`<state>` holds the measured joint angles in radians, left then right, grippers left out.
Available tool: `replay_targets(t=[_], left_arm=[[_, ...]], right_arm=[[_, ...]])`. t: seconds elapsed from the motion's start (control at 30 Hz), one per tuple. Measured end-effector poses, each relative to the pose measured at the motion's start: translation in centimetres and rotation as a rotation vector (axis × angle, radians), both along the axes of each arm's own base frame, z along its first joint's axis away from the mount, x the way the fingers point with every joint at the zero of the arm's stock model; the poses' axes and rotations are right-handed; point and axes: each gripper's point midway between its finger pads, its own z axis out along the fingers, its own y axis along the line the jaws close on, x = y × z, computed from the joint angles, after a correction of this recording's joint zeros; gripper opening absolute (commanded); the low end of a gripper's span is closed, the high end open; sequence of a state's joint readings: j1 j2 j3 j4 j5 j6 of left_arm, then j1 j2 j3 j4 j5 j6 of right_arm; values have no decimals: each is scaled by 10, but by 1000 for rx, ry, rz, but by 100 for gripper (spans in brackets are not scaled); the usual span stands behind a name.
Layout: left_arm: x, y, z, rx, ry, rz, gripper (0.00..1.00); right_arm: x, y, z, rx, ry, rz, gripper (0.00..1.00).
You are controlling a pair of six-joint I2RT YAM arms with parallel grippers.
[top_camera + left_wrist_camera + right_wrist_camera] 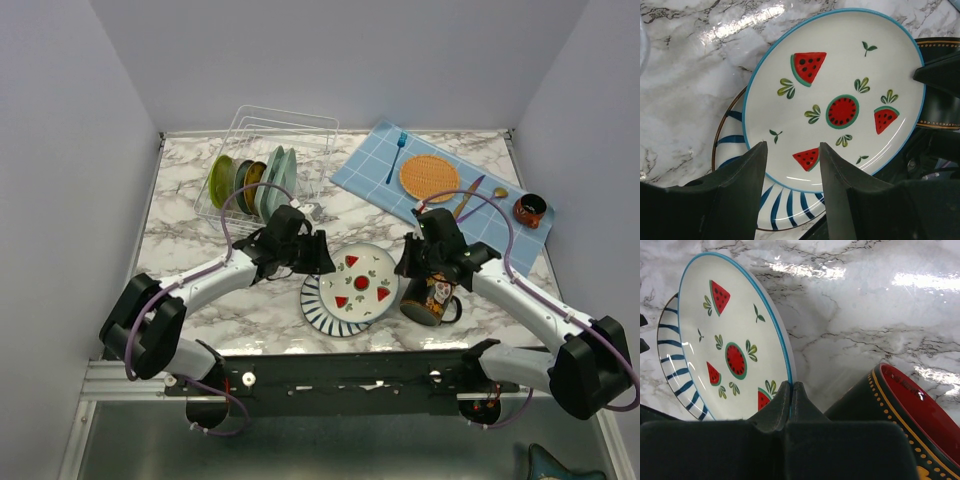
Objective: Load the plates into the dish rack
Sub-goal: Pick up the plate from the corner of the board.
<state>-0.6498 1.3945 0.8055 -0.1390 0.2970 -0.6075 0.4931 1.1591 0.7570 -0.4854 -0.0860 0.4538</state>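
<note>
The white watermelon plate [362, 280] is tilted up above a blue-striped plate [325, 310] near the table's front. My right gripper [408, 262] is shut on the watermelon plate's right rim; in the right wrist view the fingers [791, 395] pinch its blue edge [740, 340]. My left gripper [325, 256] is open at the plate's left side; in the left wrist view its fingers [747, 175] stand apart over the plate's near rim [840, 90], with the striped plate [785, 210] beneath. The white wire dish rack [270, 160] at the back left holds several plates [255, 185] upright.
A black decorated mug [432, 298] lies on its side right beside the right gripper; it also shows in the right wrist view [900, 420]. A blue mat [440, 180] at the back right carries an orange woven mat [429, 176], a blue fork [397, 155], a spoon and a small red-lined bowl [529, 210].
</note>
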Motion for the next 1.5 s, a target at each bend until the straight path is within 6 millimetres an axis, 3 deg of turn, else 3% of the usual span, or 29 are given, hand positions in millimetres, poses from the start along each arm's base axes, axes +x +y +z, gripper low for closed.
replay_targets(t=[0.1,0.6,1.2,1.5], left_arm=[[-2,-2,-10,9,20,-4,54],[-10,-2,-22,25,39,-17,54],[-31,15,-46,65,98,-10,55],[-32,15,-51,48,100,4,55]], right_arm=[[0,-5,-3,-15,8,-25,1],[7,-24,-25,-106,61,-110,0],[19,-19,-41,-113,98,-127,1],[22,-17,-48,-109,118,-135,0]])
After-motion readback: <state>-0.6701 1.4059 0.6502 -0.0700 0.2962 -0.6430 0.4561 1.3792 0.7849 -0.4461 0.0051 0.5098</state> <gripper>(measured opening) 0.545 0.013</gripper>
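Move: The watermelon plate is already pinched at its right rim by the right hand. Its middle lies about 8 cm to that hand's left, 3 cm back and 3 cm lower. From the half-open left hand, the middle of the watermelon plate is roughly 7 cm right, 5 cm back and 4 cm below. The striped plate is some 3 cm right, 9 cm back and 8 cm below the left hand. The mug is about 6 cm right of the right hand, 6 cm back and 4 cm lower. Downward go both hands, about 5 cm each. The right keeps its pinch on the watermelon plate's right rim while easing some 2 cm forward and 2 cm right, turning slightly clockwise. The left, fingers still half open, sinks and draws back about 3 cm and a little left, bringing its fingertips close to the plate's left rim, above the striped plate. ##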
